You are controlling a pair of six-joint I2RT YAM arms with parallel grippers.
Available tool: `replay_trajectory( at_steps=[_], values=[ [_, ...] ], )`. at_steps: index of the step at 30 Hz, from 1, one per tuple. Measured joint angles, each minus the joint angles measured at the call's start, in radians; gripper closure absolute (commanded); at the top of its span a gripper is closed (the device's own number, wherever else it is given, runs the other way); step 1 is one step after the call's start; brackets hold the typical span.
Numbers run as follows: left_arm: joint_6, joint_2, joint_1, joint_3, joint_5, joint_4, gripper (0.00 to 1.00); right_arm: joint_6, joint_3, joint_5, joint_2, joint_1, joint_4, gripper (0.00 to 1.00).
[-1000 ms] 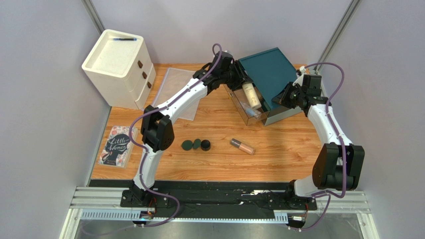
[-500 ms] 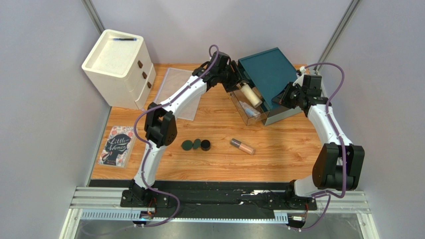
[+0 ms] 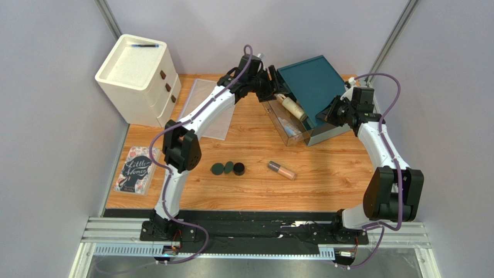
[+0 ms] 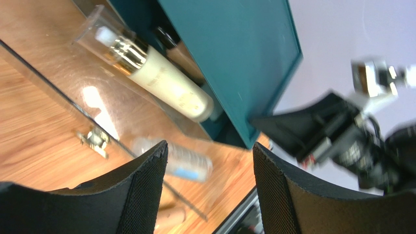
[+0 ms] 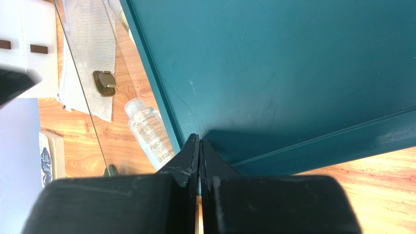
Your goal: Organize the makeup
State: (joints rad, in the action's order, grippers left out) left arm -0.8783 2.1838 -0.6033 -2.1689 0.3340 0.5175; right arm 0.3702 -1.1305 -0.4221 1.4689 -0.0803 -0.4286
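Note:
My left gripper (image 3: 271, 87) (image 4: 210, 146) is open and empty, hovering over the back end of a clear box (image 3: 284, 132). A cream bottle with a gold collar (image 3: 291, 107) (image 4: 161, 83) lies inside the box beside a clear bottle (image 4: 180, 162) (image 5: 149, 131). My right gripper (image 3: 331, 113) (image 5: 200, 139) is shut and rests against the box's teal top (image 3: 313, 84) (image 5: 293, 73), steadying it. Three dark round puffs (image 3: 228, 168) and a pinkish-beige tube (image 3: 282, 170) lie on the table in front.
A white drawer unit (image 3: 139, 72) with a pen (image 3: 145, 45) on top stands at the back left. A clear pouch (image 3: 206, 107) lies beside it. An illustrated book (image 3: 137, 169) lies at the left edge. Grey walls enclose the table.
My left gripper has let go of the cream bottle, which now lies in the box, and has drawn back to the left. The right arm has not moved.

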Motion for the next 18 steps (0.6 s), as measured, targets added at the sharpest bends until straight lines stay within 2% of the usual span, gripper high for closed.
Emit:
replay_trajectory(
  at_steps=[4, 9, 13, 18],
  values=[
    [0.182, -0.141, -0.027, 0.081, 0.011, 0.050, 0.30, 0.000, 0.000, -0.001, 0.000, 0.000, 0.000, 1.00],
    [0.415, -0.326, -0.159, 0.267, -0.038, 0.101, 0.30, 0.004, 0.004, -0.004, 0.000, -0.001, 0.005, 1.00],
    [0.557, -0.329, -0.313, 0.325, -0.120, 0.157, 0.28, 0.004, 0.004, -0.007, 0.002, -0.002, 0.005, 1.00],
    [0.713, -0.232, -0.485, 0.335, -0.229, 0.255, 0.28, 0.004, 0.003, -0.008, 0.002, -0.002, 0.005, 1.00]
  ],
)
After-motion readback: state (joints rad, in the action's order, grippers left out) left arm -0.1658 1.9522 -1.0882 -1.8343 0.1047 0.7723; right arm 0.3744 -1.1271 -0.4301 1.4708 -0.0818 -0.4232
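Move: The left hand, empty and open, has the pinkish tube on the table some 20 cm back, about 4 cm to its right and 23 cm below. The cream bottle in the glass-front case lies about level with that hand, 7 cm to its right, 16 cm down; the clear bottle is 4 cm back, 6 cm right, 21 cm down. The dark pots stand about 22 cm left of the tube. From the right hand, the tube is roughly 15 cm back, 14 cm left and 15 cm lower. Back towards its base the left hand sweeps fast, some 24 cm, rising a few centimetres away from the case, then sinking to about 7 cm below its starting height as it nears the tube. The wrist rolls about 60 degrees clockwise, tipping the fingers more steeply down; they stay open, touching nothing at the end. The right hand stays put, shut fingertips still on the case top. ##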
